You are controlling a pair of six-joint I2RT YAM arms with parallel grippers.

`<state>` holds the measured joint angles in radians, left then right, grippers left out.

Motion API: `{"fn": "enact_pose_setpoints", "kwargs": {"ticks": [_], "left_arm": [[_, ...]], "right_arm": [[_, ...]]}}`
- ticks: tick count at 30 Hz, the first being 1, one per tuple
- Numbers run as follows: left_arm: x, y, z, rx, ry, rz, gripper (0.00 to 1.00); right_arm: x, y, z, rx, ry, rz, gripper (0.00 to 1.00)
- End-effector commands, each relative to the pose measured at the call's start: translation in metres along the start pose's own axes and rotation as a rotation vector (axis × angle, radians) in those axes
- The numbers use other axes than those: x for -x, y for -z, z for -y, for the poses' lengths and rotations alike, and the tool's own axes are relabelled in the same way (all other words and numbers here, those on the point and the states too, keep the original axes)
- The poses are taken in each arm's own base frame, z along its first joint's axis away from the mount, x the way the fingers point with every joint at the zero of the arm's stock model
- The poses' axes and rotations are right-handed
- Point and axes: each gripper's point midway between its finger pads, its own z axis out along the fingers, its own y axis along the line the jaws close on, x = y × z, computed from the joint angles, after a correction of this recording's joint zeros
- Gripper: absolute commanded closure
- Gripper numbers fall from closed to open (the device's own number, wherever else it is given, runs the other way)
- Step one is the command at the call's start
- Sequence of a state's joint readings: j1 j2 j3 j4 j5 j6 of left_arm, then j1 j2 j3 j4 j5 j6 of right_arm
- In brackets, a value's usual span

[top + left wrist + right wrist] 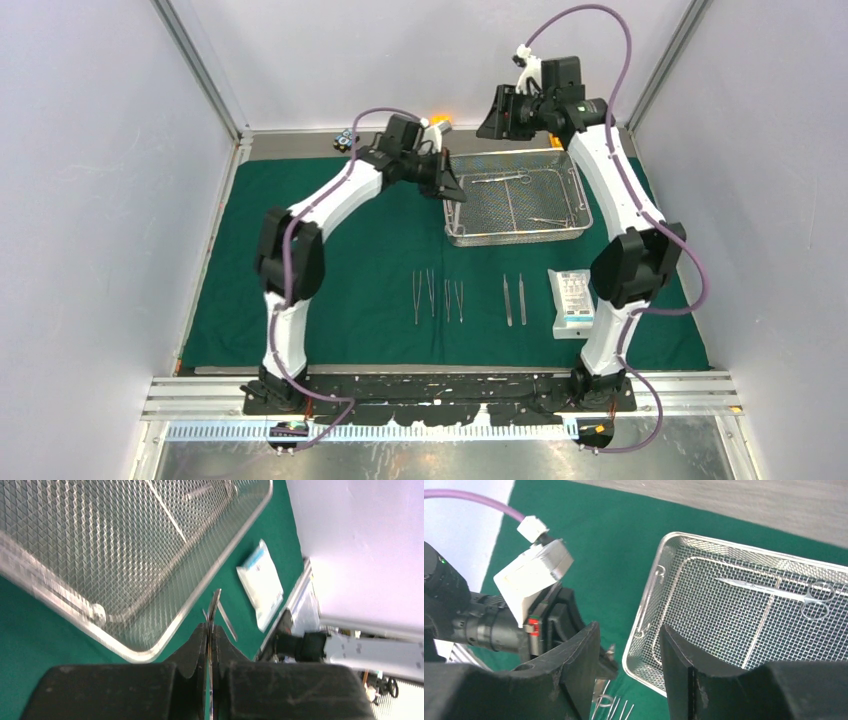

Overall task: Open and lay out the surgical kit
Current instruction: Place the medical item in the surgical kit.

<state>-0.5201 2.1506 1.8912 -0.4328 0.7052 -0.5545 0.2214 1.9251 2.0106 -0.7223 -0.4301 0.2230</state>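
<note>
The dark green drape (pixel 330 250) lies spread out on the table. On it at the back stands the wire-mesh tray (pixel 515 232) (pixel 165 635) (pixel 644 645), holding ring-handled scissors (pixel 811 594) (pixel 505 180) and another thin tool (pixel 548 220). My left gripper (pixel 452 190) (pixel 210 627) is at the tray's left edge, shut on a slim silver instrument (pixel 215 602) (pixel 611 652). My right gripper (pixel 497 120) (pixel 629 630) hangs open and empty above the tray's back left corner. In front lie forceps (pixel 422 295), tweezers (pixel 514 298) and the white pouch (pixel 572 302) (pixel 261 582).
An orange block (pixel 441 122) and small dark items (pixel 345 138) sit on the bare strip behind the drape. Grey walls close in both sides and the back. The laid-out tools form a row between the tray and the arm bases.
</note>
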Motion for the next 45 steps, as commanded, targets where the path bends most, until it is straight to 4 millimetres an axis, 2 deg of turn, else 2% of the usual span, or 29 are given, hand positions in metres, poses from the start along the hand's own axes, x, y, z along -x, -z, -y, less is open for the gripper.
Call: {"fn": "enact_pose_setpoints", "kwargs": {"ticks": [1,5,10,14,18,21,29,36,44,45], "left_arm": [[-0.008,0.077,0.047,-0.062,-0.118,0.069,1.00],[-0.054,0.110,0.024,0.010,-0.111,0.054,0.99],[-0.120,0.137,-0.016,0.089,-0.091,-0.024,0.96],[-0.151,0.153,-0.050,0.146,-0.008,-0.055,0.96],[-0.162,0.167,-0.076,0.184,0.070,-0.031,0.96],[-0.177,0.172,-0.093,0.215,0.104,-0.081,0.96],[-0.185,0.189,-0.135,0.277,0.264,-0.129,0.98],[-0.193,0.195,-0.153,0.290,0.325,-0.166,0.98],[-0.197,0.193,-0.160,0.268,0.378,-0.198,0.98],[-0.195,0.198,-0.165,0.274,0.396,-0.178,0.98]], "right_arm": [[0.015,0.042,-0.035,0.105,0.119,0.070,0.47],[-0.006,0.043,-0.036,0.138,0.145,0.030,0.48],[-0.034,0.036,-0.030,0.164,0.158,-0.012,0.47],[-0.047,0.034,-0.022,0.148,0.186,-0.013,0.48],[-0.060,0.030,-0.009,0.106,0.203,-0.013,0.48],[-0.067,0.026,0.002,0.066,0.210,-0.014,0.48],[-0.071,0.024,0.003,0.079,0.201,-0.020,0.48],[-0.072,0.030,0.006,0.058,0.203,-0.014,0.48],[-0.074,0.029,0.010,0.041,0.192,-0.018,0.49],[-0.074,0.029,0.010,0.043,0.191,-0.018,0.49]]}}
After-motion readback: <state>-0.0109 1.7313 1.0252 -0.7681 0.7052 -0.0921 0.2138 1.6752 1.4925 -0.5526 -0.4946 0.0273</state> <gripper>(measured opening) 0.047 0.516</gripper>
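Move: The left hand already holds the scissors over the basket's left part. Their place, the bare cloth left of the tweezers, lies about 26 cm left, 15 cm back and 17 cm below. The leftmost tweezers lie 11 cm left and 17 cm back of this hand, and the basket's middle 13 cm right and 7 cm ahead, both lower. From the empty right hand, the basket's middle is level fore-and-aft, 6 cm right and some 24 cm below. Carry the pinched scissors left about 26 cm and back 14 with the left arm, lifting some 4 cm off the basket first, then sinking past the tweezers towards the bare cloth, slowing, while the wrist turns about 30 degrees to point the fingers more steeply down. Bring the open right gripper back about 7 cm and, after a small rise, down over the basket; then hover. ##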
